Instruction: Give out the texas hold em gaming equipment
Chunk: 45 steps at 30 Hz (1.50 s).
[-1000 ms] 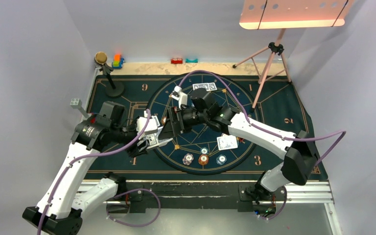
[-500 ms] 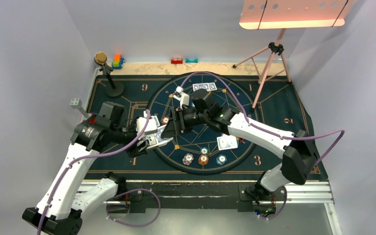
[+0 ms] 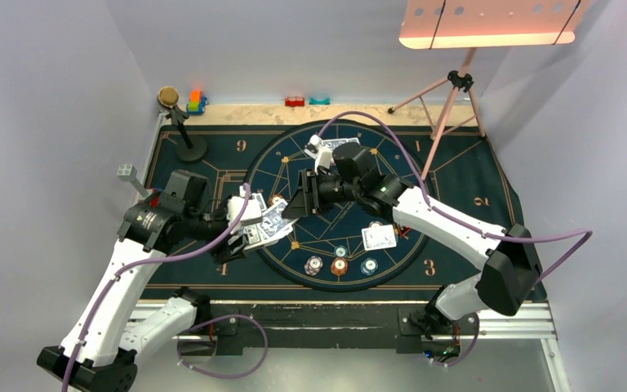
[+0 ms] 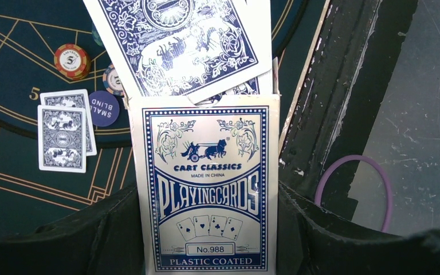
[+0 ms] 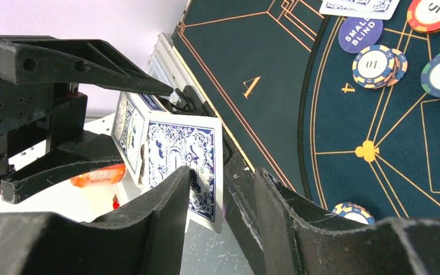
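My left gripper (image 3: pixel 249 234) (image 4: pixel 209 243) is shut on a blue-and-white playing card box (image 4: pixel 209 189) (image 3: pixel 255 236), held over the mat's left side. One blue-backed card (image 4: pixel 183 46) (image 3: pixel 274 219) (image 5: pixel 192 160) sticks out of the box's top at a slant. My right gripper (image 3: pixel 291 211) (image 5: pixel 223 177) faces the box, its jaws half apart. The card's corner lies between them against one finger (image 5: pixel 172 195), with a gap to the other. On the mat lie two face-down cards (image 4: pixel 63 137), a small-blind disc (image 4: pixel 103 107) (image 5: pixel 360 33) and chips (image 4: pixel 71 60) (image 5: pixel 378 64).
The round dark-blue mat (image 3: pixel 326 237) carries three chips (image 3: pixel 339 265) near its front rim, a card (image 3: pixel 380 237) to the right and cards (image 3: pixel 341 144) at the far side. A microphone stand (image 3: pixel 181 122), toy blocks (image 3: pixel 196 102) and a tripod (image 3: pixel 453 106) stand at the back.
My right gripper's jaws have narrowed and the arm has drawn back to the right. A card now sticks out of the box. The left arm has stayed put.
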### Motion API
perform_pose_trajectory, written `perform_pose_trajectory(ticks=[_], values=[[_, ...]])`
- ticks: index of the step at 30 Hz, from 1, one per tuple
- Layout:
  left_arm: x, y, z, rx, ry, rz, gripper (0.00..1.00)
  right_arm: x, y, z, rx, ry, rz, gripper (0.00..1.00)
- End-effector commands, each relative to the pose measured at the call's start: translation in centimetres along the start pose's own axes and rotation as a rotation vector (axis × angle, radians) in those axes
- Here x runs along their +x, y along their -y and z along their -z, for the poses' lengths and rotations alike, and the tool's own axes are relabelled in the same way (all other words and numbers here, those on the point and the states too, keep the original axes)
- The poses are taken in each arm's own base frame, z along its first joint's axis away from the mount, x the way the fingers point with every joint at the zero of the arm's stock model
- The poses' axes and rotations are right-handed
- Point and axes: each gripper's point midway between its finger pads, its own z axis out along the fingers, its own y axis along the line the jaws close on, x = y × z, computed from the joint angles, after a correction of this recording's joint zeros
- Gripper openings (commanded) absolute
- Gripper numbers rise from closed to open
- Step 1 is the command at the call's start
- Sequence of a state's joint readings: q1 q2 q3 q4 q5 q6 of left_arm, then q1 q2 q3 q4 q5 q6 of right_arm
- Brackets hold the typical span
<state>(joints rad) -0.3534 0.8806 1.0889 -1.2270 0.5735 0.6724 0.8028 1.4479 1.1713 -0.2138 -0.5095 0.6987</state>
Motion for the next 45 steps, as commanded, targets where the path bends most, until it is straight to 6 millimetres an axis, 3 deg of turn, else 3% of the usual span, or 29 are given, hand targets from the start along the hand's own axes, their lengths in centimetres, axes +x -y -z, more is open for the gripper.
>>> perform_pose_trajectory(ticks=[1,10,16,24,35,39,45], values=[[-1.8,0.2,0.7,0.002,0.071,-0.031,0.0,-0.8,0.0,1.1,0.033,0.042,0.042,0.45],[-1.6,0.2,0.6,0.005,0.068,-0.03,0.0,-2.3,-0.4,3.2,0.046,0.103,0.047,0.25],[-1.5,0.1,0.6,0.002,0.063,-0.03,0.0,-2.7,-0.7,4.7,0.04,0.135,0.028,0.01],[-1.4,0.0,0.4,0.003,0.054,-0.029,0.0,-3.3,0.2,9.9,0.05,0.261,-0.035,0.0],[-1.3,0.5,0.2,0.024,0.066,-0.016,0.0,0.5,6.0,14.7,0.204,0.326,-0.168,0.0],[-1.3,1.0,0.0,0.049,0.077,-0.004,0.0,3.0,11.3,16.1,0.397,0.33,-0.268,0.0],[-1.4,1.2,0.1,0.057,0.078,-0.003,0.0,7.0,19.1,16.3,0.649,0.328,-0.408,0.0]])
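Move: The top playing card, sticking out of the box, has its middle about 3 cm to the right hand's left, 3 cm back and just below it; the card box is some 8 cm left, 6 cm back. The card already dealt on the table lies roughly 22 cm right, level ahead and 21 cm below, with the red triangle 7 cm right of it and the teal chips 8 cm nearer. From the left hand the top card is about 9 cm right, 5 cm ahead, 4 cm below. Shut the half-open right gripper on the edge of the top playing card while easing right and up, and draw the card out of the box, which the left hand keeps holding nearly still. Carry it about 20 cm right towards the dealt card, first rising some 5 cm, then sinking about 10 cm, turning the wrist roughly 35 degrees clockwise. ##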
